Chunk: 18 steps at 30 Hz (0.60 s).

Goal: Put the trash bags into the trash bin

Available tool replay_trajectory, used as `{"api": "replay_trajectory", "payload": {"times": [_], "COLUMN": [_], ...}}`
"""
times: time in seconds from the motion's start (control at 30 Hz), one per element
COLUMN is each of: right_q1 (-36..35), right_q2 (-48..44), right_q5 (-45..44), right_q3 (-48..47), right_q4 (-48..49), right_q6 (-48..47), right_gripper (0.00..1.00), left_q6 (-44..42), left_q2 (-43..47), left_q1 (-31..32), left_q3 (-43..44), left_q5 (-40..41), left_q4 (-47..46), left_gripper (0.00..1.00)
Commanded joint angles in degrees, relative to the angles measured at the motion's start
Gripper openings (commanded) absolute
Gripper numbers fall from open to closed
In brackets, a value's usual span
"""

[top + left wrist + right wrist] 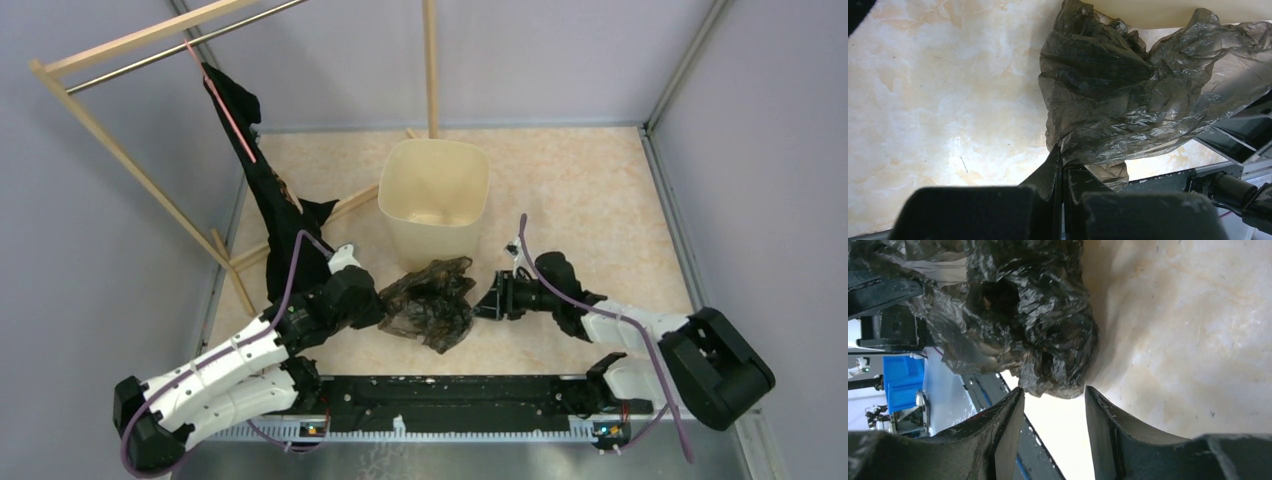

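Observation:
A crumpled translucent dark trash bag (432, 302) hangs just in front of the cream trash bin (433, 200), which stands upright and open at the table's middle back. My left gripper (378, 305) is shut on the bag's left edge; in the left wrist view its fingers (1062, 165) pinch the plastic (1128, 95). My right gripper (487, 300) is open just right of the bag, with the bag's bunched end (1048, 335) just beyond its fingertips (1053, 392). A black garment (265, 190) hangs from a wooden rack at the left.
The wooden rack (120, 150) with a metal rail stands at the back left, its feet on the table beside the bin. A black rail (440, 395) runs along the near edge between the arm bases. Grey walls enclose the beige marbled table (590, 200).

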State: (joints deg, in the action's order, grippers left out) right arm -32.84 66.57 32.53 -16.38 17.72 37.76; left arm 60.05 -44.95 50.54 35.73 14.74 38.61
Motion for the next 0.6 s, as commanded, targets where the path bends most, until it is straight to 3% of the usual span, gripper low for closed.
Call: {"api": "replay_trajectory", "payload": {"times": [0.0, 0.13, 0.3, 0.37, 0.43, 0.57], "right_q1": [-0.8, -2.5, -2.8, -2.8, -2.0, 2.8], "right_q2": [6.9, 14.9, 22.8, 23.0, 22.0, 17.0], "right_q5": [1.1, 0.4, 1.1, 0.9, 0.5, 0.4], "right_q3": [-0.5, 0.0, 2.0, 3.6, 4.3, 4.3], "right_q4": [15.6, 26.9, 42.5, 46.4, 46.4, 38.5], "right_q6": [2.4, 7.1, 13.7, 15.3, 15.9, 14.0], "right_gripper": [0.5, 0.49, 0.35, 0.23, 0.0, 0.0], "left_q6": [-0.6, -0.5, -0.5, -0.6, -0.7, -3.3], "left_q2": [1.0, 1.3, 1.9, 2.1, 1.9, -1.5], "left_q1": [-0.3, -0.3, -0.3, -0.3, -0.3, -0.3], "left_q3": [-0.2, -0.3, 0.4, 0.4, 0.2, 1.5], "left_q5": [-0.9, -1.5, -2.0, -2.0, -1.3, 0.7], "left_q4": [-2.5, -2.9, -3.2, -3.5, -4.2, -8.5], "left_gripper": [0.0, 0.0, 0.0, 0.0, 0.0, 0.0]}}
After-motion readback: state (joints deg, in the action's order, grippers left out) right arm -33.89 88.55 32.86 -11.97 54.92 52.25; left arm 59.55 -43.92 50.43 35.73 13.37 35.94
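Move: The trash bag hangs between the grippers, its near edge just off the right hand's open fingertips. Its middle is about 10 cm left, 1 cm forward and 2 cm below that hand. The bin is about 15 cm forward and 10 cm left of the right hand. From the left hand, already pinching the bag's other end, the bag's middle is about 10 cm right, 1 cm forward and 7 cm lower. Right hand reaches about 3 cm left and 2 cm forward, dipping slightly, and pinches the left-held bag's right end. ##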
